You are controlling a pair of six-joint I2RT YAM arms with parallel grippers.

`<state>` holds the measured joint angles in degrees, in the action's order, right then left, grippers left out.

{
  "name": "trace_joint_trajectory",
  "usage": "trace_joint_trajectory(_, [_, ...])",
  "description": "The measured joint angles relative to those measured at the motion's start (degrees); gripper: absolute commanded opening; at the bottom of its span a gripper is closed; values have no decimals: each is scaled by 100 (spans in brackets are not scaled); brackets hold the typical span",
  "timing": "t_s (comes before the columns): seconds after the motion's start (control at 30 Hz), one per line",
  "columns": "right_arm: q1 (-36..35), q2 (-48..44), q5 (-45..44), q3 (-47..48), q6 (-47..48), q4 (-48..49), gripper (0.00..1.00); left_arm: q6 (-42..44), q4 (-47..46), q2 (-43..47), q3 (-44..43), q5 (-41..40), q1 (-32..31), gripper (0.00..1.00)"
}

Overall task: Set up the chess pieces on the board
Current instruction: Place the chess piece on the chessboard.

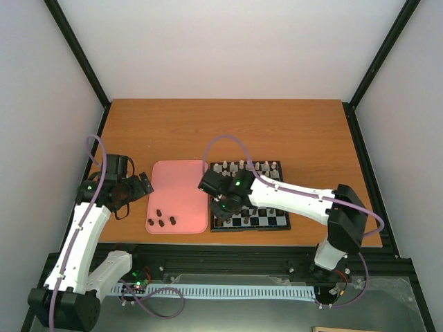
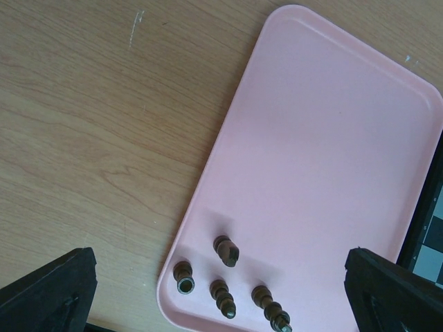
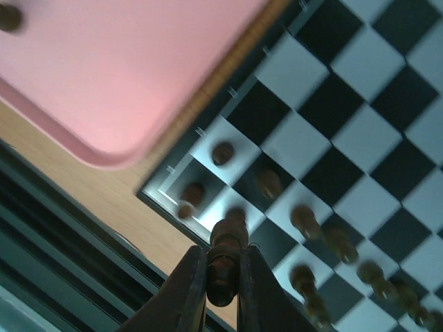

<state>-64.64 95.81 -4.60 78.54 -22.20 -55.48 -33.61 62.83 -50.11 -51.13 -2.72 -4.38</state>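
My right gripper (image 1: pixel 225 202) (image 3: pixel 223 280) is shut on a dark brown chess piece (image 3: pixel 225 259), held above the near-left corner of the board (image 1: pixel 249 229) (image 3: pixel 360 124). Several dark pieces (image 3: pixel 270 183) stand in the board's two near rows. More dark pieces (image 1: pixel 161 221) (image 2: pixel 226 250) stand upright in the near-left corner of the pink tray (image 1: pixel 178 190) (image 2: pixel 332 138). My left gripper (image 1: pixel 142 185) (image 2: pixel 221 297) hangs open over that corner, its fingers (image 2: pixel 48 290) wide apart with nothing between them.
Cream-white pieces (image 1: pixel 246 167) line the board's far rows. The pink tray lies right against the board's left rim. Bare wooden table (image 1: pixel 228 128) stretches behind both. A black frame rail (image 1: pixel 228 252) runs along the near edge.
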Motion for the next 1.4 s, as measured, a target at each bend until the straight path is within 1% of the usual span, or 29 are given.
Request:
trace_joint_trajectory(0.1, [173, -264, -33, -520, -221, -52, 3, 0, -2, 0, 2, 39, 0, 100])
trace_joint_trajectory(0.17, [264, -439, -50, -704, -334, -52, 3, 0, -4, -2, 2, 57, 0, 100])
trace_joint_trajectory(0.37, [361, -737, -57, -994, -514, 50, 3, 2, -22, -48, 4, 83, 0, 100])
trace_joint_trajectory(0.53, [361, -754, 101, -1333, -575, 162, 3, 0, -28, -76, 9, 83, 0, 100])
trace_joint_trajectory(0.97, [361, -754, 404, -1663, -577, 542, 3, 0, -28, -79, 42, 83, 0, 100])
trace_joint_trajectory(1.4, [361, -575, 385, -1738, -579, 807, 3, 0, -28, -79, 42, 81, 0, 100])
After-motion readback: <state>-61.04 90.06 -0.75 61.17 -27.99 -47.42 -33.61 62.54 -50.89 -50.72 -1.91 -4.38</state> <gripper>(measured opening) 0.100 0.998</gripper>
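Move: Just right of the right hand, which holds a dark chess piece, is its square: the empty dark one third from the tray side in the board's nearest rank, some 5 cm right, 1 cm back and 10 cm down. Around the square, all some 8 cm below the hand, stand the knight 3 cm left of it, a tall piece 3 cm right and a pawn 3 cm farther out. From the left hand the square lies about 31 cm right, 6 cm back and 14 cm down. Carrying the still-gripped piece, the right hand finishes its quick swing over the board by going about 5 cm to the right, past the knight, turning slightly clockwise. It then slows and sinks some 4 cm more towards the empty dark square, easing back a little as the wrist tilts slightly; the fingers stay shut on the piece. ##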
